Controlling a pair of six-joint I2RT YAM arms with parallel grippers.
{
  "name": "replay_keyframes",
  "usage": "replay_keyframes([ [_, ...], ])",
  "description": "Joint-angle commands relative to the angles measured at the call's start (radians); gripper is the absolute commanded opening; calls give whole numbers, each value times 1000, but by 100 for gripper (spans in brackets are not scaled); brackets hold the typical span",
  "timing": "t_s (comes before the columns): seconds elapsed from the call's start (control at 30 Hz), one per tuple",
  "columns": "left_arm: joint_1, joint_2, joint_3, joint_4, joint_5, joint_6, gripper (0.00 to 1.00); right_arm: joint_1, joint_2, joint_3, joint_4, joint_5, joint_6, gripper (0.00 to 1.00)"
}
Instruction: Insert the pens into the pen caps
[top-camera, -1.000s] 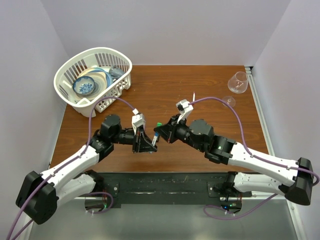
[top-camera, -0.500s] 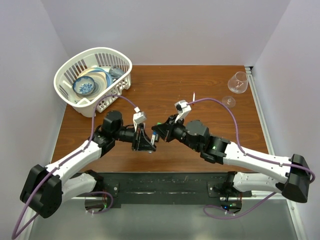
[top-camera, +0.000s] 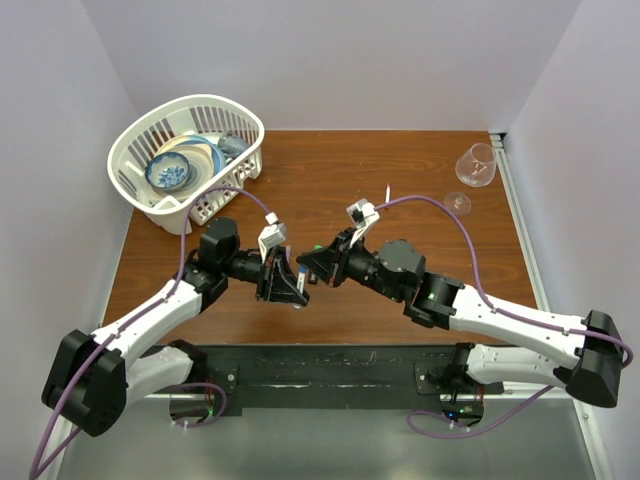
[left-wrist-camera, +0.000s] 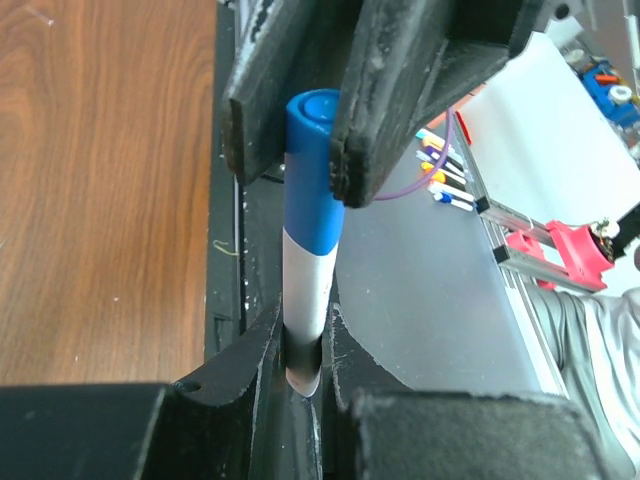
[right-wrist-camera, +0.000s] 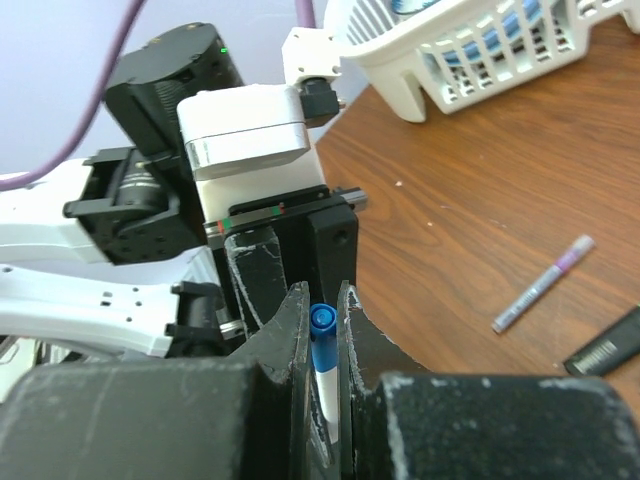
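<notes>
A white pen (left-wrist-camera: 305, 285) with a blue pen cap (left-wrist-camera: 311, 165) on its far end is held between both grippers above the table's near middle. My left gripper (left-wrist-camera: 303, 335) is shut on the white barrel. My right gripper (right-wrist-camera: 322, 300) is shut on the blue pen cap (right-wrist-camera: 322, 335). From above, the left gripper (top-camera: 292, 284) and right gripper (top-camera: 308, 268) meet tip to tip and hide most of the pen. A thin purple pen (right-wrist-camera: 540, 298) and a stubby black marker (right-wrist-camera: 605, 352) lie on the wood.
A white basket (top-camera: 140, 135) holding a bowl and plates stands at the back left. A clear glass (top-camera: 477, 165) lies at the back right, and a thin white stick (top-camera: 387, 192) lies near the table's middle. The black mounting rail (top-camera: 330, 375) runs along the near edge.
My right gripper has slid left toward the left gripper. My left gripper has hardly moved, and both jaws have stayed shut.
</notes>
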Motion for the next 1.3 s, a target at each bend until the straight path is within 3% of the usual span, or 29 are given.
replay_keyframes([
  [0.0,73,-34,139,378,-235,-69,0,117,60,-73,-392,-503,60,0],
  [0.1,73,-57,153,296,-265,-22,0,116,57,-20,-440,-442,62,0],
  [0.13,73,-73,154,279,-275,-9,0,116,44,-6,-443,-423,66,8],
  [0.23,73,-102,134,222,-299,18,0,114,21,83,-499,-273,62,14],
  [0.37,73,-139,90,173,-324,21,0,114,-49,241,-637,-13,30,38],
  [0.5,71,-169,58,70,-377,50,0,116,-130,318,-656,166,-18,49],
  [0.6,73,-171,67,-64,-489,86,0,114,-181,340,-670,221,-47,61],
  [0.73,74,-110,137,-304,-830,130,0,114,-238,289,-690,284,-41,71],
  [0.93,76,89,246,-553,-1142,143,0,116,-344,172,-733,344,19,76],
  [1.13,77,283,292,-618,-1229,112,0,116,-411,103,-746,362,20,76],
  [1.27,77,373,288,-602,-1210,71,2,114,-422,102,-785,385,31,76],
])
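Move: My left hand holds the white pen, its blue cap already on. It goes to the bare table about 16 cm ahead, 11 cm to the left and 19 cm below. The purple pen lies about 14 cm ahead and 5 cm left of my left hand, the green highlighter 14 cm ahead and 4 cm right, both on the table. My right fingers still pinch the blue cap, level with their hand point. I open my right fingers wide off the blue cap and draw that hand back a little, then about 13 cm right. My left hand keeps its pinch, lifts the capped pen some 6 cm while starting forward, then swings it forward and left and down towards the table left of the purple pen, ending about 14 cm below its start, the wrist turning some 75 degrees from pointing right to steeply down. ##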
